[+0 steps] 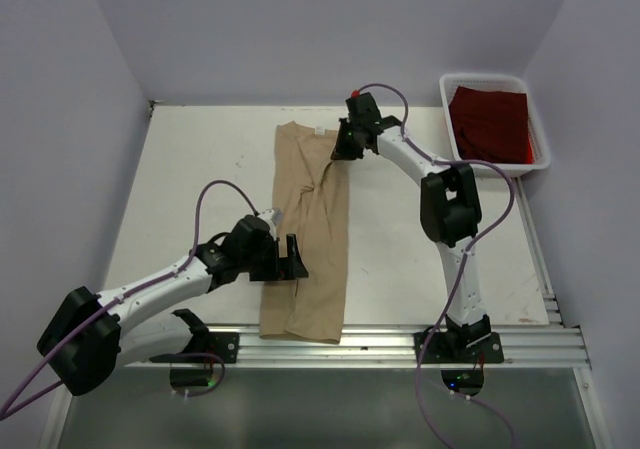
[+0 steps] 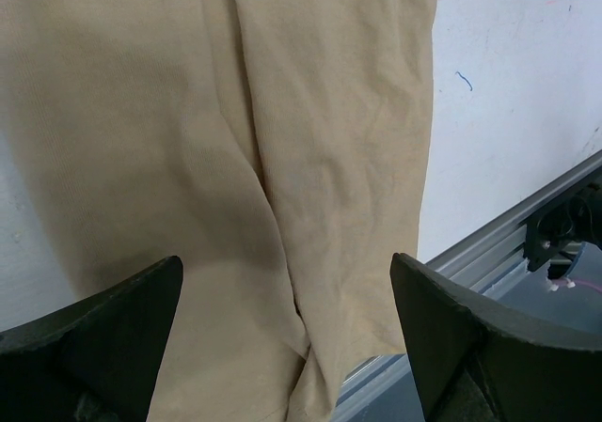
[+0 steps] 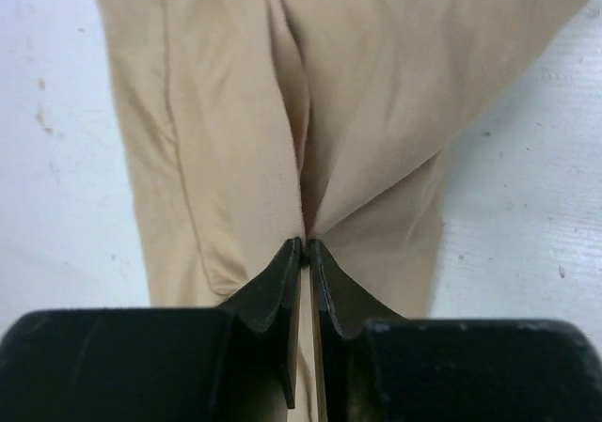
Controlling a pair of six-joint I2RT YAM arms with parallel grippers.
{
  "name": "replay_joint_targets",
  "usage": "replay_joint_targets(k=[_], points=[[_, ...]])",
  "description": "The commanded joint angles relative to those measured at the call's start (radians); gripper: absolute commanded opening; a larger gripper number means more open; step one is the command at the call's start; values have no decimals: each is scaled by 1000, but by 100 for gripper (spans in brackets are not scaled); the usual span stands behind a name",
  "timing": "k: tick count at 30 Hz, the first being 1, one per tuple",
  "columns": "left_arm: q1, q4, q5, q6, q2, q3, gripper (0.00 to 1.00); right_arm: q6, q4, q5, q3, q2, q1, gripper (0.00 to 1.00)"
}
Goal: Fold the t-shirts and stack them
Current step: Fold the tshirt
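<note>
A tan t-shirt (image 1: 310, 239) lies folded into a long narrow strip down the middle of the table, from the back to the front rail. My right gripper (image 1: 345, 149) is shut on a pinch of the tan t-shirt (image 3: 310, 112) at its far right edge, the cloth puckering up between the fingertips (image 3: 290, 262). My left gripper (image 1: 292, 259) hovers open over the strip's near left part, and its wide-apart fingers (image 2: 122, 319) frame the tan t-shirt (image 2: 282, 159). A dark red t-shirt (image 1: 490, 124) lies in the bin.
A white plastic bin (image 1: 540, 134) stands at the back right of the table. An aluminium rail (image 1: 400, 344) runs along the front edge, and the shirt's near end hangs over it. Purple walls close in the left, back and right sides.
</note>
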State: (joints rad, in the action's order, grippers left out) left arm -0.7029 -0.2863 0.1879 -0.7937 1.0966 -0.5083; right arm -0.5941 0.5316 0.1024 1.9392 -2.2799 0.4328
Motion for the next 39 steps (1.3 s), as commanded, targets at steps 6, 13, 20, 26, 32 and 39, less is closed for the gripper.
replay_joint_targets(k=[6,13,20,26,32,39], points=[[-6,6,-19,-12,-26,11,95,16,-53,85,29,62,6,9],[-4,-1,-25,-15,-38,22,95,8,-38,85,38,31,15,19],[-6,-2,-27,-15,-41,22,95,16,-16,65,56,14,17,22],[-4,-7,-30,-15,-43,24,95,14,33,-25,66,3,17,23],[-4,-8,-33,-16,-50,27,95,1,90,-67,99,-27,17,29],[-4,-8,-33,-18,-47,25,95,-7,73,-46,102,-44,23,30]])
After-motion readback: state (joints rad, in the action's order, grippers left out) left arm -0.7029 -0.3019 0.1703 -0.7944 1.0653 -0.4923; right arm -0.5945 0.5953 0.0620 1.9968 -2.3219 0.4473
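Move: The right fingers are already shut on a pinched fold of the beige t-shirt. The spot under that fold, for which they come down, lies directly below, about 5 cm. The collar label is some 9 cm ahead and 4 cm left, and the shirt's right edge about 3 cm right, level with the hand; the body's middle is roughly 19 cm back and 6 cm left. From the left hand the pinched fold is about 32 cm ahead and 10 cm right. Up and slightly left first, about 2.5 cm, the right hand carries on its lift over the shirt's right half near the collar; up there the fingers begin to loosen from the pinched fold. It then sinks some 3.5 cm and comes back to the right, the fingers parting further until the tips straddle the fold just above the shirt. ##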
